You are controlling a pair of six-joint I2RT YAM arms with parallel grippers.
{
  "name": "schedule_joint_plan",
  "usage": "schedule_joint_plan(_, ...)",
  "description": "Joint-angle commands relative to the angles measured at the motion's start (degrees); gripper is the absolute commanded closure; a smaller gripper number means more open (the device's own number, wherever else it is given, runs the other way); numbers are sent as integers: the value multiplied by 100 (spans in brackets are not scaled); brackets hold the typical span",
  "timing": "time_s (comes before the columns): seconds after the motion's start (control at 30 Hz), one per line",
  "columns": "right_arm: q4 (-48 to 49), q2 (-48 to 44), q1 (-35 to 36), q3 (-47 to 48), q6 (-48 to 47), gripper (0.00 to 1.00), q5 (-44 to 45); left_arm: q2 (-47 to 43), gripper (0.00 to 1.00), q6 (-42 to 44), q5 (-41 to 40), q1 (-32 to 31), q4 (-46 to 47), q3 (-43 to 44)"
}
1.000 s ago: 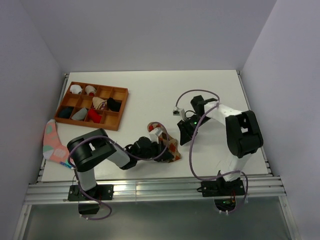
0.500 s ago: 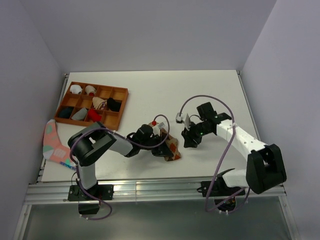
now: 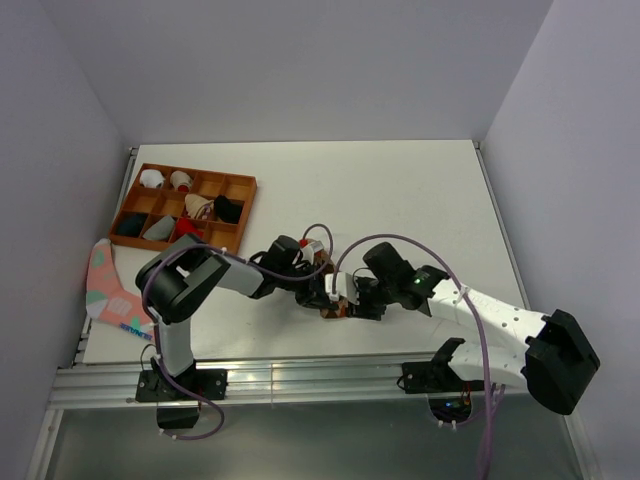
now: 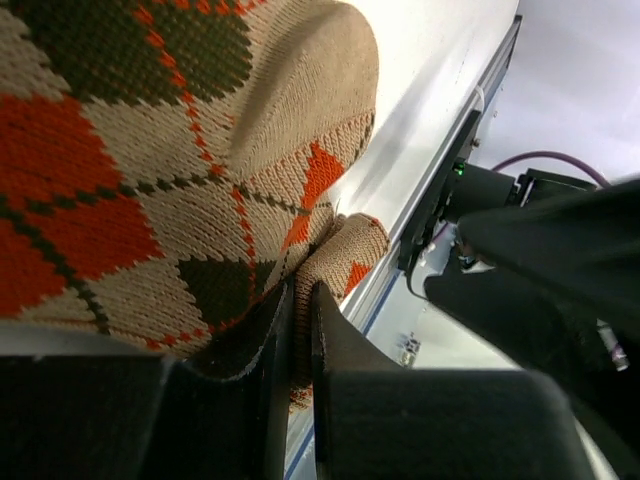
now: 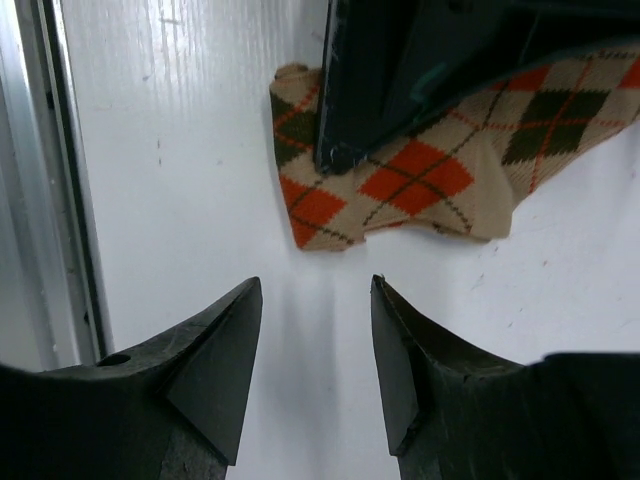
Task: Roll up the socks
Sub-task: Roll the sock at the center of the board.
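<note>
The tan-brown argyle sock (image 4: pixel 150 150) with red and orange diamonds fills the left wrist view. My left gripper (image 4: pixel 303 290) is shut on a fold of it. In the right wrist view the same sock (image 5: pixel 420 175) lies on the white table just beyond my right gripper (image 5: pixel 313 290). That gripper is open and holds nothing. A black left finger (image 5: pixel 400 70) sits on top of the sock there. From above, both grippers meet near the table's front middle. The left gripper (image 3: pixel 318 280) and the right gripper (image 3: pixel 345 303) cover most of the sock (image 3: pixel 330 312).
A brown compartment tray (image 3: pixel 200 173) with several small rolled items stands at the back left. A pink sock (image 3: pixel 105 285) with teal and white markings hangs over the table's left edge. The metal rail (image 5: pixel 60 180) of the front edge runs close to the right gripper.
My right arm has swung in from the right middle of the table to the sock, its jaws opening wider. The left gripper stayed shut on the sock and turned almost in place.
</note>
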Motion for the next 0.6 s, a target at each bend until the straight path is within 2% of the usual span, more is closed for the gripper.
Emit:
schedule_joint_plan(0.0,712,54,382,-132,-122,45,458,566,100,679,-562,70,-1607,-188)
schedule_joint_plan(0.3,1249,388,1428,-343,-121,46,1169,838,100,846,-281,185,-1809,-39)
schedule_joint_plan(0.57,1469,898,1675,-343,-60,47,1468,944,100,951,-193,211,-1888,50)
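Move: The argyle sock's rolled near end, already pinched by the left gripper, lies some 7 cm left of the right hand, level fore and aft and about 5 cm lower; the sock's unrolled part centres 8 cm ahead and 10 cm left of the right hand, also 5 cm lower. The front rail is about 12 cm behind that hand. From the left hand the rolled end is barely 1 cm back, 1 cm right and 1 cm down. The sock's rolled end stays pinched in the left fingers, that hand turning only some 5 degrees almost in place, while the right hand closes in on it from the right: first left, then mostly down and back, about 3 cm each of left and down and 2 cm back. Its fingers stay half open and the wrist swings roughly 10 degrees counter-clockwise, the tips coming close beside the roll. ##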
